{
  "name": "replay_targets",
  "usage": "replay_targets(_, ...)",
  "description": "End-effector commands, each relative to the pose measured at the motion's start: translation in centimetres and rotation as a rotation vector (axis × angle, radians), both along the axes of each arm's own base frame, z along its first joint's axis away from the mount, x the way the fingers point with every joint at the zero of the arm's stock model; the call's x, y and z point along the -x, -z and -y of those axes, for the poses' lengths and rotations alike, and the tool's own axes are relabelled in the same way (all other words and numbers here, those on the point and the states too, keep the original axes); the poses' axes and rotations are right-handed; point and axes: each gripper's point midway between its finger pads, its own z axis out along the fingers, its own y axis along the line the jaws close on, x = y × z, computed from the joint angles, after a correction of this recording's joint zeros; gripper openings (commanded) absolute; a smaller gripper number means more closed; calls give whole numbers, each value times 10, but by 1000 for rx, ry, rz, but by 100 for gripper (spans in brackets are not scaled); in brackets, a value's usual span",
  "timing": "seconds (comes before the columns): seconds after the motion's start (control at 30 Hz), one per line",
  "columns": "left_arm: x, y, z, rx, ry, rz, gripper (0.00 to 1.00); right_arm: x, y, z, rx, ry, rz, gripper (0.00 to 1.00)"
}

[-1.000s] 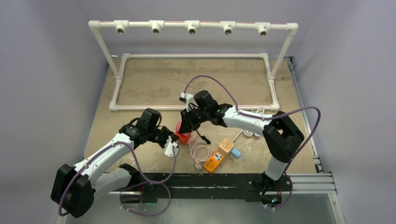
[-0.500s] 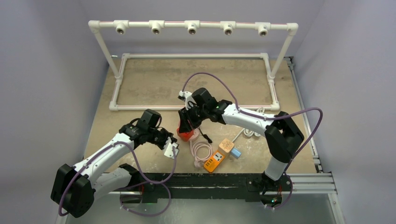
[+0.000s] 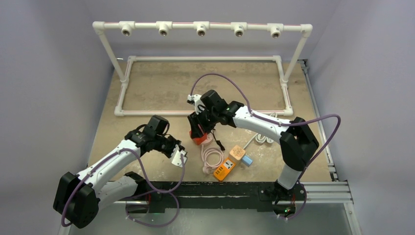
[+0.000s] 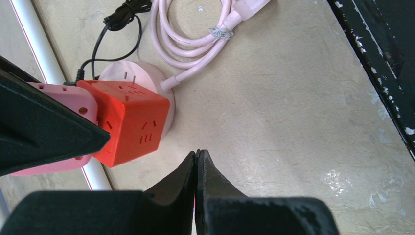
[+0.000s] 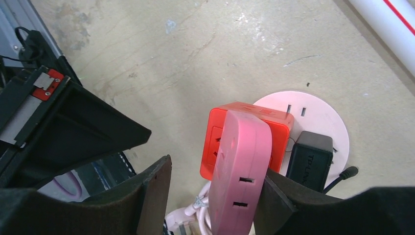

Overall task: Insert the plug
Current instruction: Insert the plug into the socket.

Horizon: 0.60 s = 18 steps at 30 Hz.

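Observation:
A flat pink plug block [image 5: 242, 166] stands pressed against a face of the red cube socket [image 5: 211, 142], which sits on a round pink power base [image 5: 318, 120]. My right gripper [image 5: 215, 169] is open around the pink block. Its left finger stands well clear, and its right finger is close against the block's side. From above, the right gripper [image 3: 197, 131] hangs just over the red cube [image 3: 199, 140]. My left gripper [image 4: 196, 152] is shut and empty, a short way in front of the red cube [image 4: 132, 122]. From above, the left gripper [image 3: 180, 157] lies to the cube's left.
A black adapter [image 5: 308, 154] is plugged into the round base beside the cube. A coiled pink cable [image 4: 191, 44] lies next to it. An orange power strip [image 3: 225, 169], a small wooden cube [image 3: 237, 152] and a blue cube [image 3: 247, 160] sit near the front. A white pipe frame [image 3: 203, 112] runs behind.
My right gripper's jaws have widened off the pink block. The red cube with the block has shifted slightly right. The left gripper, still shut, now stands clear of the cube.

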Motion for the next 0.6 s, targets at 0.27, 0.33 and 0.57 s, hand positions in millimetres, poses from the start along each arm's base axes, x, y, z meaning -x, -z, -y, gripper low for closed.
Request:
replay_targets(0.27,3,-14,6,29,15,-6,0,-17,-22,19,36,37,118,96)
replay_targets(0.33,0,-15,6,33,11,4,0,-19,-24,20,8,36,127,99)
replay_targets(0.57,-6,-19,8,38,-12,14,0,-22,-37,27,-160,64,106,99)
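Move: The pink plug already sits on the red cube, between the right gripper's part-open fingers: about 1 cm ahead of and 1 cm left of its hand point, 1 cm below. The cube is 5 cm below that hand, about 1 cm ahead, under the plug. The pink disc lies 9 cm below, 1 cm ahead and 3 cm right; the black adapter, 7 cm below, 2 cm ahead and 4 cm right. From the left gripper the plug is some 8 cm ahead, 4 cm right and 2 cm higher. Open the right gripper from a little over half to fully wide so the pink plug stands free of a grip, while easing the hand to the right; then back it off faster, about 3 cm rightward in all and 1 cm forward, away from the plug and red cube. Keep the fingers slanting down to the left. ##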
